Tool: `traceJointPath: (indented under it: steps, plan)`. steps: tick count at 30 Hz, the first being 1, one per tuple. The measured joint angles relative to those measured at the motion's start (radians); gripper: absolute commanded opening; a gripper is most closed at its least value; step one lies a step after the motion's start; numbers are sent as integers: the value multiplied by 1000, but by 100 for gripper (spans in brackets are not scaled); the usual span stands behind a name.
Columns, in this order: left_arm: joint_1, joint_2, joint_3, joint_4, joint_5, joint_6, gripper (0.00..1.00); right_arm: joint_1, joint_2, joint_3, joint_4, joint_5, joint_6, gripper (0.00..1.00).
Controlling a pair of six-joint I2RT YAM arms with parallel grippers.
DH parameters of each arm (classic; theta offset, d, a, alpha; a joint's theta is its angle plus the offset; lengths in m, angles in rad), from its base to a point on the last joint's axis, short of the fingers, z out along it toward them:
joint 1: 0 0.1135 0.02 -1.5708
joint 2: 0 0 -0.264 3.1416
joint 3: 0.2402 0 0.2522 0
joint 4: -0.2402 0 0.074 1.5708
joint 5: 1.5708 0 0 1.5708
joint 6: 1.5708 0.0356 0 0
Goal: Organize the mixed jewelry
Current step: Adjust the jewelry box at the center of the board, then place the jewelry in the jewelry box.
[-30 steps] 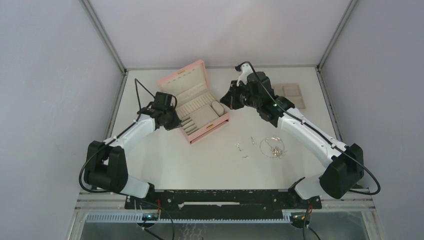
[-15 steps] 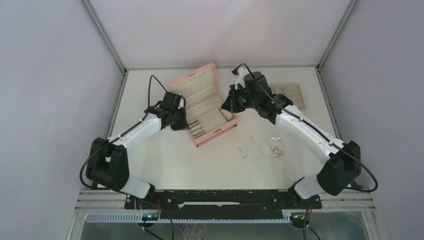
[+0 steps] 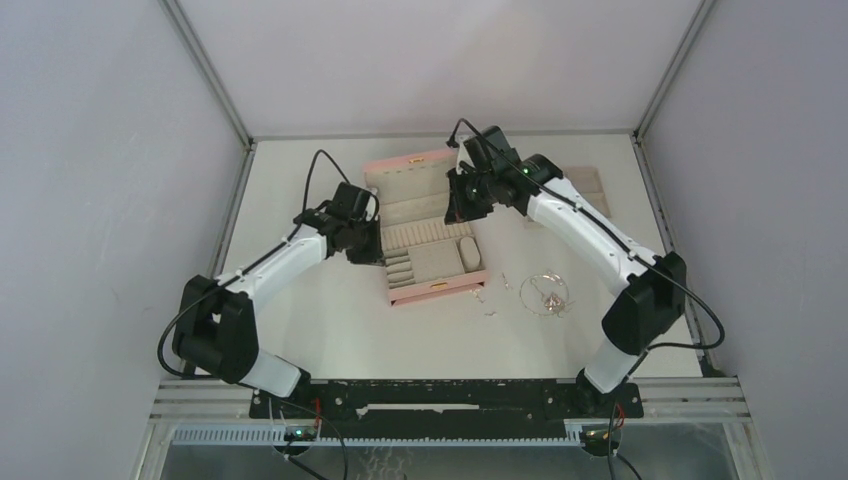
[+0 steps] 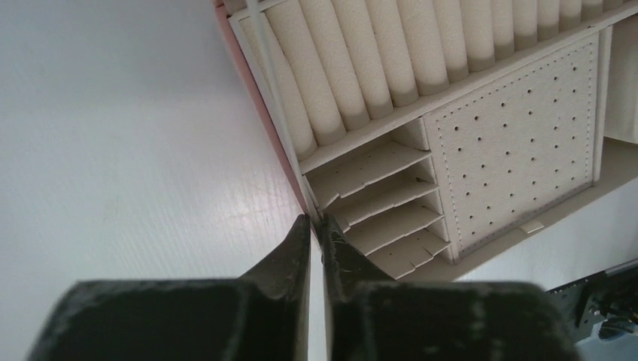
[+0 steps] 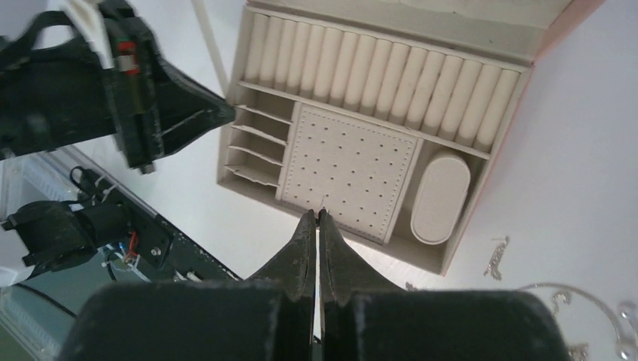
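The mixed jewelry lies on the white table to the right of the pink box (image 3: 432, 291). It is a looped silver necklace (image 3: 545, 295) and small silver bits (image 3: 489, 296). The box stands open, with beige ring rolls and a perforated panel (image 5: 350, 169) inside. My left gripper (image 3: 372, 246) is just opening on the box's left wall (image 4: 242, 71), one tip on each side (image 4: 316, 219). The right gripper (image 3: 458, 200) hovers over the box's back right part, shut (image 5: 317, 214), with a hair-thin sliver at its tips. The right wrist view shows a small bit (image 5: 496, 259) and the necklace (image 5: 583, 304).
A flat beige compartment tray (image 3: 592, 185) lies at the back right, partly behind the right arm. The box lid (image 3: 405, 163) stands up at the back. An oval cushion (image 5: 441, 198) fills the box's right compartment. The arm bases run along the near edge.
The pink box has turned clockwise and shifted right, now nearly square to the table. My left gripper moved right with it. The right gripper came down slightly over it.
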Motion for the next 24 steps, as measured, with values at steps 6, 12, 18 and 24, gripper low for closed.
traceJointPath:
  steps: [6, 12, 18, 24]
  plan:
    - [-4, -1, 73, -31, 3, 3, 26, 6, 143, 191, -220, 51, 32, 0]
    - [-5, -24, 95, -33, 5, 14, 28, 17, 203, 237, -365, 89, 126, 0]
    - [-5, -50, 90, -35, 9, 49, 28, 41, 206, 220, -401, 129, 232, 0]
    - [-5, -159, 31, -29, -13, 66, 28, 50, 206, 168, -399, 124, 340, 0]
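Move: The jewelry box is nearly straight. From the right hand, shut and high over its rear part, the box's middle lies some 6 cm back, 3 cm left and 17 cm below; the nearest earring is about 13 cm back and 6 cm right, and the bangle 13 cm back and 19 cm right, both on the table some 20 cm below. The left fingers are at the box's left wall, the box's middle about 10 cm to their right, level fore and aft and 5 cm below. The right hand, fingers kept shut, sinks over the jewelry box and then draws back as well towards its front side, ending about 5.5 cm lower and 4 cm back, while the wrist swings the fingertips under by some 25 degrees, so that they point more steeply down, and turns clockwise. Meanwhile the left hand comes free of the box's left wall, rising about 5.5 cm with a brief short reach forward and back, its fingertips tilting forward a little as the almost shut fingers part partway. ##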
